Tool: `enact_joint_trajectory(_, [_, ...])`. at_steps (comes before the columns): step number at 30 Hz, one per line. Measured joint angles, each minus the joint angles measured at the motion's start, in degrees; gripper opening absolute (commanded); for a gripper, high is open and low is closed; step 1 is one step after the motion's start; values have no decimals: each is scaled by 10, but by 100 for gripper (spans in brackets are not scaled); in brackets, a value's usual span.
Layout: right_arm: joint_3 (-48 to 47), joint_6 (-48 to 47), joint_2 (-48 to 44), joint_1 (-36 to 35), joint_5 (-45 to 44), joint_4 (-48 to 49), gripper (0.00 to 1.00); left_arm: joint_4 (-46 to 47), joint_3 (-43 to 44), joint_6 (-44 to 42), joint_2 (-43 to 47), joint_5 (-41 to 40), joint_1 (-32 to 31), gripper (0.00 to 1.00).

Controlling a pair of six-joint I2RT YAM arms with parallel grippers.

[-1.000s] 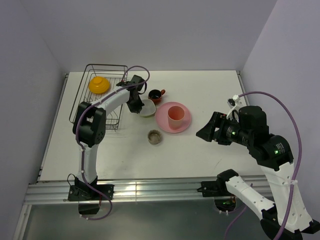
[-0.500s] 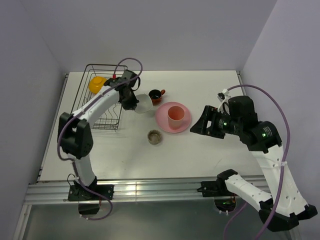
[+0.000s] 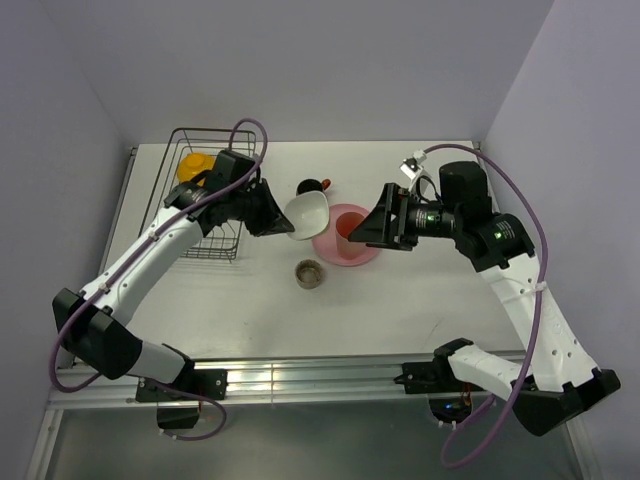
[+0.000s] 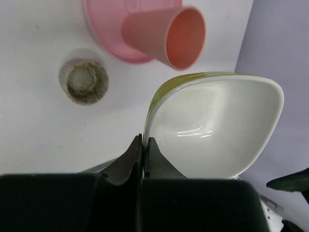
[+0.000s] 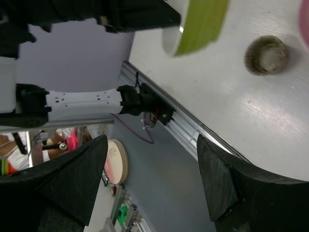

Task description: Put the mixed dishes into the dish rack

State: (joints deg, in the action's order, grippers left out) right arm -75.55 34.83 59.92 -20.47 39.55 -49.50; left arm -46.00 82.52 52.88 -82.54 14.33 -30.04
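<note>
My left gripper is shut on the rim of the white squarish bowl and holds it tilted in the air beside the dish rack. The orange-yellow bowl lies in the rack's far end. My right gripper is open and empty, high over the pink plate and its pink tumbler. The red-brown mug stands behind the plate. The small grey-brown dish sits in front. The bowl's green outside shows in the right wrist view.
The rack stands at the table's far left, close to the left wall. Both arms crowd the middle of the table, their grippers only a short gap apart. A metal rail runs along the near edge.
My left arm lifted the white bowl off the table and tilted it. My right gripper travelled left to the pink plate, its jaws a little wider.
</note>
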Motion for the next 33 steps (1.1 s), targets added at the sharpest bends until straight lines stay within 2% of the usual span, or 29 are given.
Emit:
enact_joint_trajectory(3, [9,14,0,0,37,44,86,5,-17,11,9,31,-17,0])
enact_joint_trajectory(9, [23,22,16,0,71,84,87,22,-26,26,26,62,-42,0])
enact_joint_trajectory(27, [59,41,37,1,71,129,87,51,-26,49,36,79,-90,0])
enact_joint_trajectory(33, [63,47,38,2,68,139,83,53,-27,54,46,79,-94,0])
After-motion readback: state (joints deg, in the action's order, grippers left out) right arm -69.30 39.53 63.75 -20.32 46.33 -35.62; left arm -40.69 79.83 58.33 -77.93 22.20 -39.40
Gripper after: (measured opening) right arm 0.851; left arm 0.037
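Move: The white-and-green bowl is pinched by its rim in the left fingers, its middle about 3 cm ahead, 4 cm right and 2 cm above them. The open right fingers, where it is bound, lie some 9 cm back, 14 cm right and 8 cm higher. From the right hand the bowl is about 12 cm ahead, 10 cm left and 6 cm below. From the left hand, the pink cup stands 12 cm ahead, 15 cm right, 18 cm down; the grey cup level, 5 cm right, 21 cm down. The bowl, still pinched at its rim, is carried back and right by the left hand, with about 3.5 cm of lift, quick at first and then easing, turning some 15 degrees, partly clockwise. The right hand keeps wide open and comes about 2 cm forward and 2 cm left to meet it, rising slightly, then sinking, so that its fingers straddle the bowl's far side without closing. ##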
